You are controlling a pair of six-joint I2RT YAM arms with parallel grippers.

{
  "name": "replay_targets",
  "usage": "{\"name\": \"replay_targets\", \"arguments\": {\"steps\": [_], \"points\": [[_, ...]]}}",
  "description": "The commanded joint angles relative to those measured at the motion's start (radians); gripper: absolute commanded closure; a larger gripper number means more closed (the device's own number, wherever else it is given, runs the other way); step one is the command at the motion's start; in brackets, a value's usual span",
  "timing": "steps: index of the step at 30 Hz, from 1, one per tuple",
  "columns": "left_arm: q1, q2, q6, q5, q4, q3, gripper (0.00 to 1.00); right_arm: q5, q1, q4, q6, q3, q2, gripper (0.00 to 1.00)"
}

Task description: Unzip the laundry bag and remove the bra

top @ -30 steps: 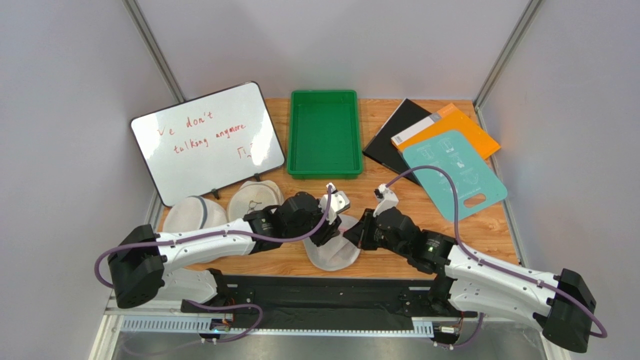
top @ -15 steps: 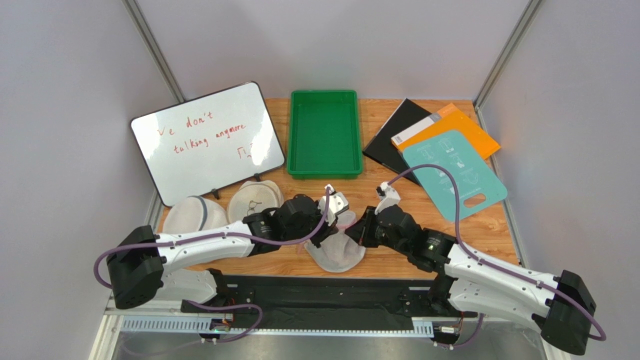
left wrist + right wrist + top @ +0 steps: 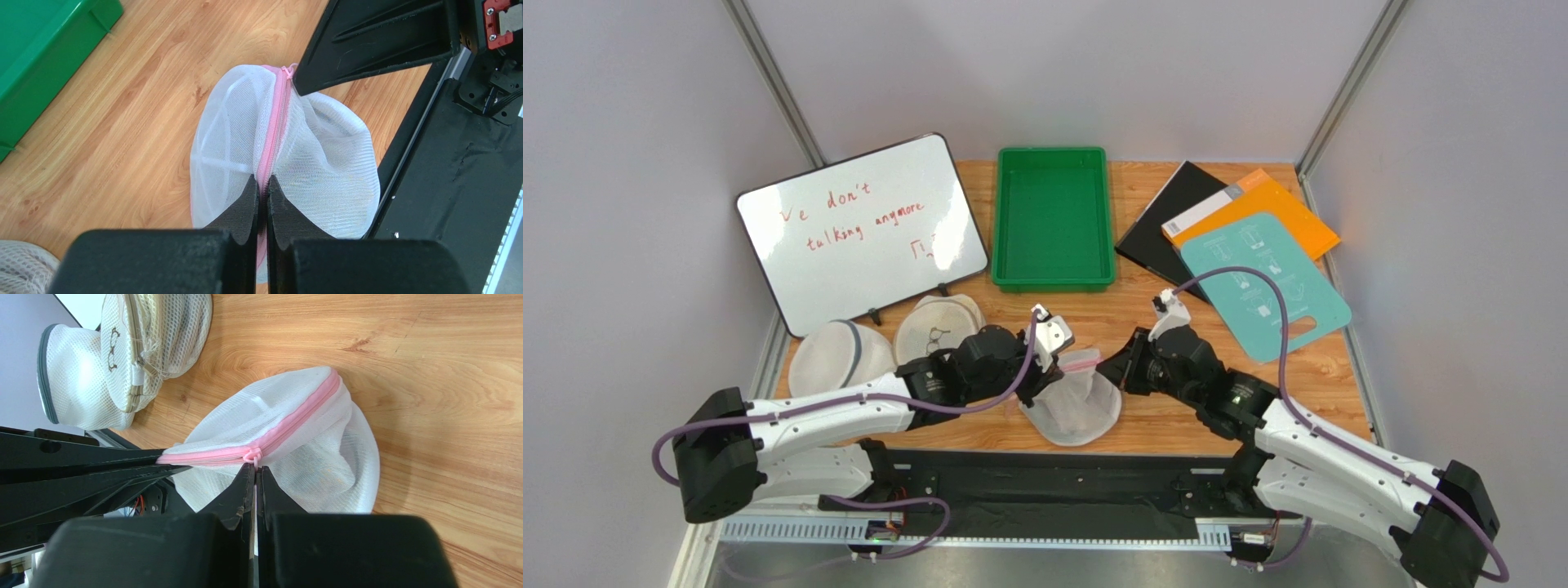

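The laundry bag point(image 3: 1075, 410), white mesh with a pink zipper, lies on the wooden table near the front edge between my two grippers. My left gripper point(image 3: 1051, 370) is shut on the bag's pink zipper seam point(image 3: 270, 141), pinching it at the fingertips point(image 3: 248, 202). My right gripper point(image 3: 1117, 368) is shut on the small pink zipper pull point(image 3: 252, 456) at the other end of the seam. The seam is stretched taut between the two grippers, and the mesh point(image 3: 319, 453) hangs down from it to the table. The bra is not visible.
Two mesh bags point(image 3: 840, 353) point(image 3: 940, 325) lie left of the left arm. A whiteboard point(image 3: 860, 233) stands at the back left, a green tray point(image 3: 1053, 221) at the back middle, and folders and a teal board point(image 3: 1259, 263) at the right.
Both grippers have moved slightly apart, and the pink seam now shows taut between them. The left arm's shoulder has shifted left and lower.
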Motion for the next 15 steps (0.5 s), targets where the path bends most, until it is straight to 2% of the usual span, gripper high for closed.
{"name": "replay_targets", "arguments": {"steps": [1,4,7,8,9,11,15], "points": [[0.001,-0.044,-0.008,-0.048,-0.053,-0.029,1.00,0.018,-0.017,0.000,-0.028,-0.010,-0.023,1.00],[0.001,-0.057,-0.012,-0.040,-0.060,-0.025,1.00,-0.005,-0.017,0.002,-0.037,0.002,-0.020,1.00],[0.001,-0.057,-0.037,-0.018,-0.066,0.008,0.58,-0.038,-0.015,0.012,-0.056,0.014,-0.017,1.00],[0.001,-0.054,-0.038,-0.014,-0.059,0.029,0.34,-0.045,-0.015,0.020,-0.060,0.016,-0.017,1.00],[0.001,-0.046,-0.040,0.010,-0.054,0.041,0.27,-0.052,-0.015,0.025,-0.066,0.016,-0.018,1.00],[0.001,-0.032,-0.041,0.016,-0.045,0.080,0.19,-0.068,-0.014,0.037,-0.071,0.014,-0.020,1.00],[0.001,0.023,-0.018,0.016,-0.046,0.132,0.16,-0.120,-0.009,0.051,-0.076,0.010,-0.021,1.00]]}}
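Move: My left hand already pinches the pink zipper band. The zipper pull, held in my right fingers, lies about 6 cm to its right, 1 cm ahead and roughly level. The laundry bag's middle is some 4 cm back, 2 cm right and 5 cm below my left hand. The glasses bag lies around 20 cm left and 6 cm ahead, the green tray about 24 cm straight ahead, both some 9 cm lower. I open my left fingers wide and let go of the zipper band. As they part I ease that hand about 1 cm left, away from my right hand, then bring it back right and lift it about 1 cm, staying over the zipper opening. My right fingers keep their pinch on the zipper pull, all but still. ##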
